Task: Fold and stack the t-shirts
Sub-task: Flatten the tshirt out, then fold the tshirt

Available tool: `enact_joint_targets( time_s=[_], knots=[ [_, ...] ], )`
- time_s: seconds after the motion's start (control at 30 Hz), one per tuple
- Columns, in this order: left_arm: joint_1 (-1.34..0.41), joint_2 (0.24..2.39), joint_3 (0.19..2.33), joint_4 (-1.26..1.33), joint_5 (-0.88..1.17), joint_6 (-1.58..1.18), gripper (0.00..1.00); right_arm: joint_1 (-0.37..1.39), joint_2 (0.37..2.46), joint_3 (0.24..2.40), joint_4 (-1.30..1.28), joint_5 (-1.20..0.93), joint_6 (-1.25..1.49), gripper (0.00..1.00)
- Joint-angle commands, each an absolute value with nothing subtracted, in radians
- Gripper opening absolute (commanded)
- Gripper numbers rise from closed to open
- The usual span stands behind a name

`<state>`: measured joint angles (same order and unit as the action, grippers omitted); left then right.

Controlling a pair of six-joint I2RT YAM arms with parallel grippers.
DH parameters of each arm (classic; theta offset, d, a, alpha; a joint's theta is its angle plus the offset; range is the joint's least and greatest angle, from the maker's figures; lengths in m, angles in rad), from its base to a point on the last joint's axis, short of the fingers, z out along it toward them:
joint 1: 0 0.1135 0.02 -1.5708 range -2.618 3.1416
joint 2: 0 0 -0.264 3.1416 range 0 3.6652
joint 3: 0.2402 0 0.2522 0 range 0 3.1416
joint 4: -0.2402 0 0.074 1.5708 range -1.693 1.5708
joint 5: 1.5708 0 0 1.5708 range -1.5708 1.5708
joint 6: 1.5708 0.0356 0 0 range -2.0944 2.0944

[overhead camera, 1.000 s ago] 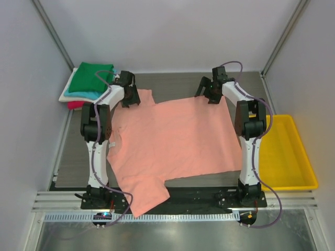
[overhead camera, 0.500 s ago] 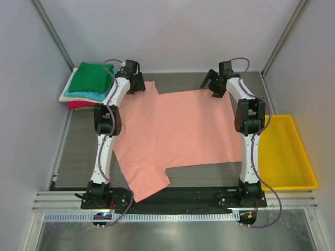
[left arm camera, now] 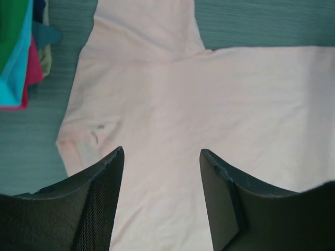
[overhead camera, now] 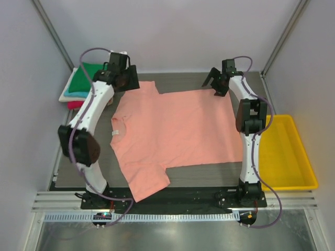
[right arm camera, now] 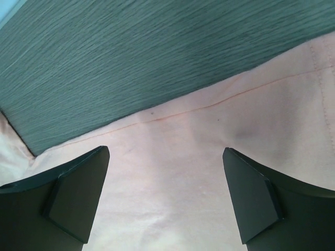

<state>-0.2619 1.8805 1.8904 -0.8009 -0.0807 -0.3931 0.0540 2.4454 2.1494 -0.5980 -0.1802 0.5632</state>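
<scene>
A salmon-pink t-shirt point(overhead camera: 175, 130) lies spread flat on the dark table, its neck and white label point(overhead camera: 116, 133) toward the left. My left gripper point(overhead camera: 125, 82) hovers open over the far sleeve. In the left wrist view the shirt point(left arm camera: 209, 104) lies well below the left gripper point(left arm camera: 162, 151), and nothing is between the fingers. My right gripper point(overhead camera: 213, 86) stands open over the far right corner. The right wrist view shows the right gripper point(right arm camera: 165, 150) wide apart just above the shirt's hem point(right arm camera: 172, 172). Folded t-shirts point(overhead camera: 78, 86) are stacked at the far left, green on top.
The stack of folded shirts point(left arm camera: 15, 52) also shows at the left wrist view's upper left. A yellow bin point(overhead camera: 285, 151) sits right of the table. The shirt's near sleeve point(overhead camera: 149, 183) reaches the table's point(overhead camera: 178, 83) front edge. Side walls close in on both sides.
The shirt was drawn toward the far edge and still lies flat. My left arm has swung out to the left and its gripper has lifted off the far sleeve. The right gripper shifted slightly farther back.
</scene>
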Motion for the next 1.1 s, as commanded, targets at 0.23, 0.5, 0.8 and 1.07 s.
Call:
enact_joint_targets(
  time_s=[0.23, 0.5, 0.8, 1.07],
  knots=[
    [-0.535, 1.165, 1.114, -0.989, -0.175, -0.626, 0.59, 0.049, 2.074, 1.984, -0.612, -0.230, 0.502, 0.98],
    [-0.765, 0.821, 0.820, -1.130, -0.103, -0.945, 0.60, 0.060, 1.662, 1.588, -0.609, -0.164, 0.496, 0.98],
    [-0.962, 0.664, 0.572, -1.043, -0.092, -1.184, 0.58, 0.112, 1.347, 1.186, -0.569, -0.140, 0.489, 0.99],
    [-1.198, 0.866, 0.548, -0.953, -0.204, -1.360, 0.57, 0.118, 1.247, 1.086, -0.586, -0.137, 0.476, 0.99]
  ],
)
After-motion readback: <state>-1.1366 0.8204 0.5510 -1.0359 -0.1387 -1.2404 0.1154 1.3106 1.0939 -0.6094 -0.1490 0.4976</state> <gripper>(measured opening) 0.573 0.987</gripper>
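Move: The near sleeve corner, drooping over the front edge, lies about 45 cm back from the left hand, 1 cm right and 21 below. The neckline tag is some 16 cm back and 8 left, the folded stack 5 ahead and 22 left, the far-left sleeve 12 ahead and 1 right. From the right hand that near corner is roughly 59 cm back, 32 left, 4 below; the shirt's far-right corner is level, 6 right. Open left hand sweeps some 43 cm back and down towards the near sleeve corner; right rises, retreating 26. ##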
